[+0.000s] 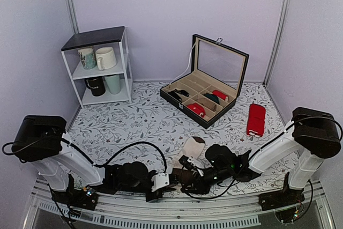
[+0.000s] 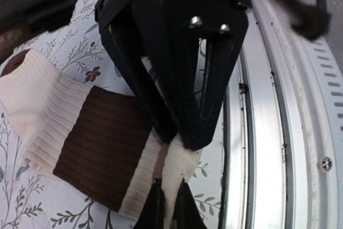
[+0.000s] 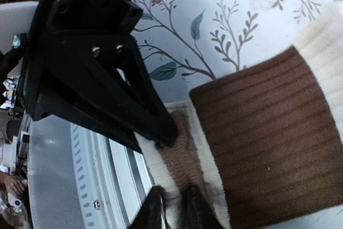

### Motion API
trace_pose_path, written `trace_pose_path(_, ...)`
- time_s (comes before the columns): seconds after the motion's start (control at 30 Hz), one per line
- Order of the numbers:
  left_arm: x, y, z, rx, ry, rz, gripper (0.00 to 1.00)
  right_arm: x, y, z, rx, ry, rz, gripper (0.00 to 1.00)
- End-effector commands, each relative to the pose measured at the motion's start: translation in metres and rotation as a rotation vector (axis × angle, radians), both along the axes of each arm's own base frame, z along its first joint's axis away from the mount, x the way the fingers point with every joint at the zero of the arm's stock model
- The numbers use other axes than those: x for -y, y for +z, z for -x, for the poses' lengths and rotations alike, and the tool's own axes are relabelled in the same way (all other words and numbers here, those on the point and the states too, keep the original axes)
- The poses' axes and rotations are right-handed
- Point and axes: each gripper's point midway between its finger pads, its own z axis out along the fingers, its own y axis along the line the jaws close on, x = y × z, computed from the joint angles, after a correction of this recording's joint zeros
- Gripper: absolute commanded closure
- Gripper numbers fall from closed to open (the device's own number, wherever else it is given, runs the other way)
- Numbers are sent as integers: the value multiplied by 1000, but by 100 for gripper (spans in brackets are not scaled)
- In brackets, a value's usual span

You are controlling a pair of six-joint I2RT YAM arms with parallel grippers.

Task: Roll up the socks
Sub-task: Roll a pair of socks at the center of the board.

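Observation:
The socks [image 1: 194, 148] lie near the table's front edge, a cream, tan and dark brown banded pair. In the left wrist view the socks [image 2: 102, 143] spread flat to the left, and my left gripper [image 2: 170, 187] is shut on their cream cuff. My right gripper [image 2: 182, 138] reaches in from above and meets the same cuff. From the right wrist camera, the brown band of the socks [image 3: 273, 148] fills the right side. My right gripper [image 3: 176, 192] is opening at the cream and tan edge, with the left gripper's black fingers [image 3: 161, 132] just above. Both grippers [image 1: 181, 176] meet low over the cloth.
A black compartment box [image 1: 206, 97] with its lid up stands at the back, holding red and dark bundles. A red case [image 1: 255, 119] lies to its right. A white shelf with mugs [image 1: 102, 65] is at the back left. The metal rail [image 2: 268, 132] runs right beside the cuff.

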Motion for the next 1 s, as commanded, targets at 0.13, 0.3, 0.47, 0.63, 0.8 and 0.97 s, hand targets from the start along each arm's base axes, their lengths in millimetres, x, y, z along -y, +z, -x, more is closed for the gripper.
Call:
trace_pose_path(0.13,-24,-27,0,-259,128,-136,100,26,25,-24,257,-97,-23,66)
trace_pose_path(0.3,-34,-50,6,-377,151,-208,100,34,73,-13,623,-33,-233,57)
trace_pose_path(0.47,-41,-69,15,-481,149,-257,100,28,66,4,819,99,-205,57)
trace_pose_path(0.63,-44,-77,21,-518,134,-279,100,18,45,8,882,191,-132,56)
trace_pose_path(0.8,-45,-78,21,-525,132,-280,100,16,33,-2,937,189,-66,56)
trace_pose_path(0.97,-45,-79,21,-531,129,-282,100,13,21,-7,935,182,-24,57)
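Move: Between the two closed grippers lies the tight sock roll, its middle about 3 cm to the right of the left hand and 2 cm to the left of the right hand, level with both. From the right hand, the flat brown band starts just beyond the roll, its middle about 5 cm ahead and 1 cm left; the cream part lies some 16 cm ahead and 3 cm right; the dark toe is roughly 22 cm ahead and 6 cm right. Letting go of the roll's right end, the right hand opens its fingers not quite halfway and lifts about 6 cm, swinging out right, then sinks back with the open fingers astride that end, its wrist rolling top-backward some 50 degrees. Meanwhile the left hand keeps its pinch, rolling top-forward about 25 degrees and easing slightly down and right. ##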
